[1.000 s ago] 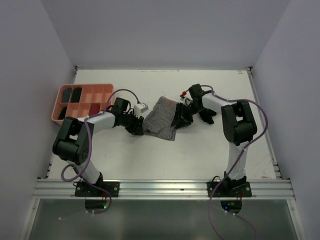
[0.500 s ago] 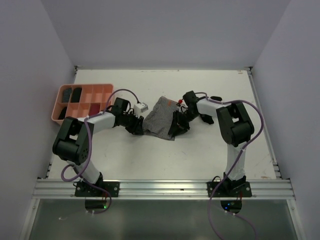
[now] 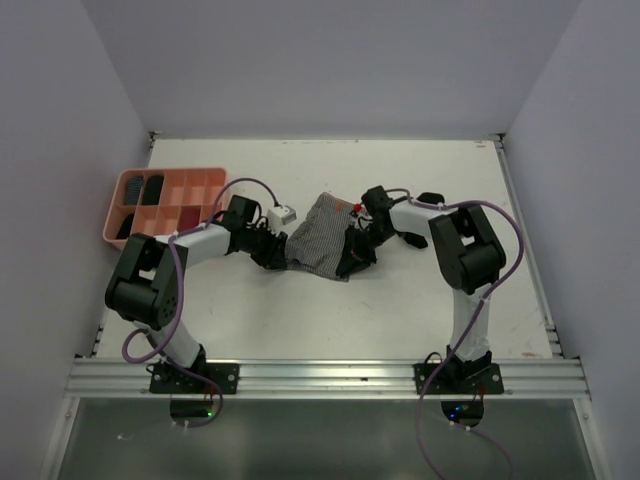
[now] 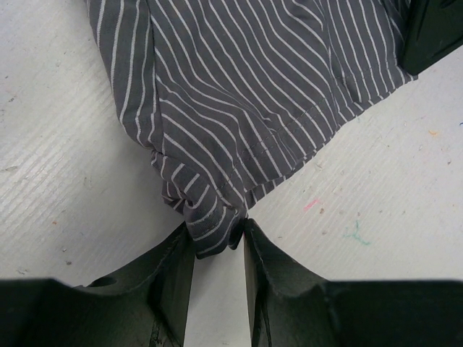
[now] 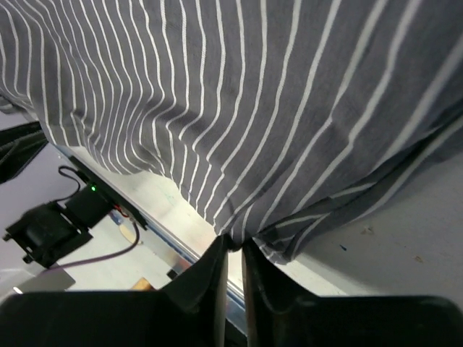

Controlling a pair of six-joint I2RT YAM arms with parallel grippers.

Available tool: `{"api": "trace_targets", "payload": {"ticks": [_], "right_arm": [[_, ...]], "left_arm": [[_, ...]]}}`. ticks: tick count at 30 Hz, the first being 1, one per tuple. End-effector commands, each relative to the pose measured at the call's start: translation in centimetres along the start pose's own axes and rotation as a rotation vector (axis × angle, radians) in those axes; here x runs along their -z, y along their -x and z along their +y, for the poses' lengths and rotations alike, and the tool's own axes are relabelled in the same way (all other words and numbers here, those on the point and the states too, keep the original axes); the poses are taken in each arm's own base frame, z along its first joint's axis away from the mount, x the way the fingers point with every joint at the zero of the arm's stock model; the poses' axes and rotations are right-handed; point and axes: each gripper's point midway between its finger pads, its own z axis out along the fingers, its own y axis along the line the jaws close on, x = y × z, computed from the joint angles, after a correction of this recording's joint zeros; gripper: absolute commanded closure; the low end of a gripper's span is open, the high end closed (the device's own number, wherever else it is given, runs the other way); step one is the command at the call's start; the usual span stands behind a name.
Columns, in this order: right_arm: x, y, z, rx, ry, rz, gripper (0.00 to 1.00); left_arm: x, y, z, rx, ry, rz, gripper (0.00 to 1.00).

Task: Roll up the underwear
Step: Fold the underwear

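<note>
The grey-and-white striped underwear (image 3: 318, 238) lies spread at mid-table, with a pinkish edge on its far side. My left gripper (image 3: 274, 254) is at the cloth's near left corner. In the left wrist view its jaws (image 4: 217, 235) are shut on a bunched corner of the underwear (image 4: 246, 94). My right gripper (image 3: 352, 258) is at the near right corner. In the right wrist view its narrow jaws (image 5: 235, 249) pinch the hem of the underwear (image 5: 217, 94). The right gripper's black finger (image 4: 434, 29) shows on the cloth's far corner in the left wrist view.
A salmon-pink compartment tray (image 3: 205, 178) stands at the far left, with dark rolled items (image 3: 152, 187) in some cells. The metal rail (image 3: 320, 377) runs along the near table edge, and walls close in the left, right and back sides.
My right gripper has slid toward the near table edge onto the cloth's near right corner and closed on the hem. The left gripper has kept its grip and place.
</note>
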Motion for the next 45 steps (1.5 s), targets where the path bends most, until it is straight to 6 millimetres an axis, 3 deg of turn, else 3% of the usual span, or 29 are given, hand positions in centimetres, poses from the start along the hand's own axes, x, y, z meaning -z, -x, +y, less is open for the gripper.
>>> {"api": "trace_targets", "payload": {"ticks": [1, 5, 16, 24, 32, 45], "right_arm": [[0.3, 0.7, 1.0, 0.020, 0.007, -0.012, 0.85], [0.9, 0.8, 1.7, 0.029, 0.024, -0.023, 0.99], [1.2, 0.8, 2.1, 0.035, 0.033, -0.029, 1.00], [2.8, 1.4, 1.5, 0.026, 0.035, -0.055, 1.00], [4.2, 0.7, 0.5, 0.022, 0.040, -0.057, 1.00], [3.7, -1.4, -1.1, 0.024, 0.012, -0.019, 1.00]], "left_arm": [[-0.3, -1.3, 1.1, 0.009, 0.039, 0.037, 0.64], [-0.2, -1.5, 1.1, -0.011, 0.036, 0.053, 0.69], [0.2, -1.6, 0.4, -0.039, 0.007, 0.048, 0.69], [0.1, -2.0, 1.0, -0.026, 0.036, 0.065, 1.00], [-0.1, -2.3, 1.1, -0.025, 0.034, 0.085, 1.00], [-0.1, -2.2, 1.4, -0.019, 0.041, 0.101, 1.00]]}}
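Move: The underwear's near left corner already lies between the left hand's half-open fingertips, at most a centimetre below them, and its near right corner sits likewise in the closing right fingers. The underwear's middle is about 9 cm right of the left hand and 7 cm farther out; from the right hand it is some 5 cm left and 8 cm farther out. The black cloth lies about 17 cm right of the right hand and 12 cm farther out. Staying almost in place, both hands shut on the underwear's near corners, first the right and then the left, each pinching the fabric at its fingertips. With the left holding fast, the right hand draws its corner about 3 cm to the right, swinging roughly 2 cm forward and slightly up, then back towards the base and down a little, away from the left hand. ##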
